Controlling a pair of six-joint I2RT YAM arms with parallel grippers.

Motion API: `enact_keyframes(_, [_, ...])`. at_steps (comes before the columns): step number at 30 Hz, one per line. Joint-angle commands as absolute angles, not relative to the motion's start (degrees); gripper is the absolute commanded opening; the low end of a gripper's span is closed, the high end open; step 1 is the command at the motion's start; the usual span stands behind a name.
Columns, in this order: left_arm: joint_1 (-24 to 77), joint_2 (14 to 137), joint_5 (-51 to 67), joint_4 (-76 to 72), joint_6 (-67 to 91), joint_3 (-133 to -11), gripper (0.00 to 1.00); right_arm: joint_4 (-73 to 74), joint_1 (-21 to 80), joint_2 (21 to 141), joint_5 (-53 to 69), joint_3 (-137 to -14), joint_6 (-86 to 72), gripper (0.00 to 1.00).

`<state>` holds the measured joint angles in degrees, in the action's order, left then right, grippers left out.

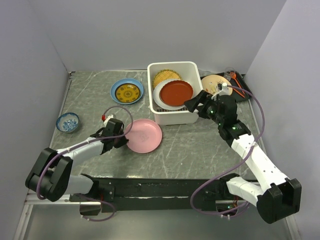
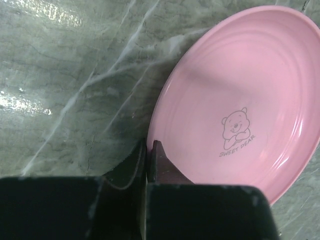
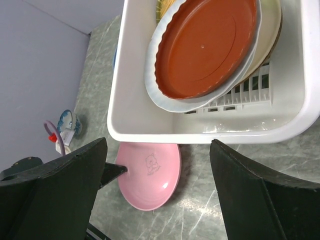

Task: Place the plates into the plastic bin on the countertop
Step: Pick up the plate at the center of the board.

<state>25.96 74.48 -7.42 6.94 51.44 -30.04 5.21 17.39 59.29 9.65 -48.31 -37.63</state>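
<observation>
A pink plate (image 1: 145, 136) (image 2: 240, 95) (image 3: 150, 177) lies on the countertop (image 1: 200, 145) just in front of the plastic bin (image 1: 156, 102) (image 3: 150, 136). My left gripper (image 1: 122, 140) (image 2: 148, 148) is shut on the pink plate's left rim. Inside the bin a red plate (image 1: 175, 92) (image 3: 205, 47) rests on a white plate (image 1: 159, 97) (image 3: 159, 92), with a yellow lattice plate (image 1: 166, 76) behind. My right gripper (image 1: 194, 104) (image 3: 159, 145) hovers open over the bin's front right corner, holding nothing.
A blue plate with a yellow centre (image 1: 127, 91) sits left of the bin. A cream plate (image 1: 214, 83) lies on a black tray (image 1: 243, 86) at the back right. A small blue bowl (image 1: 67, 122) (image 3: 67, 122) stands by the left wall.
</observation>
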Motion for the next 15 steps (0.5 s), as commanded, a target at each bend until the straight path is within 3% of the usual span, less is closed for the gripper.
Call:
enact_keyframes(1, [26.37, 73.39, -7.91, 6.85, 51.33, -30.24, 0.01, 2.46, 17.67, 60.81, 10.98, -48.6, -37.7, 0.9])
enact_keyframes(15, [26.37, 52.13, -12.3, 18.71, 51.77, -30.49, 0.01, 2.02, 18.54, 66.18, 14.32, -53.26, -37.44, 0.9])
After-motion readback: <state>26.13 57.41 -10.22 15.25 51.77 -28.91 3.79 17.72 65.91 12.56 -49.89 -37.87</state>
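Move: My left hand already has the pink plate's left rim pinched at board height, with the plate's middle some 8 cm to its right and 3 cm ahead. The bin's middle lies about 20 cm ahead and 22 cm right of that hand, the yellow plate about 24 cm straight ahead. From my right hand, the pink plate is roughly 20 cm left, 4 cm back and 22 cm below; the bin is about 12 cm ahead, 6 cm left and 16 cm below. After a brief hold I raise the pink plate by its rim with my left hand, about 5 cm up, easing a little back and left and tilting the fingers up a few degrees, grip kept shut. Meanwhile my open right hand sinks some 2 cm and drifts about as far left and forward, towards the bin. ##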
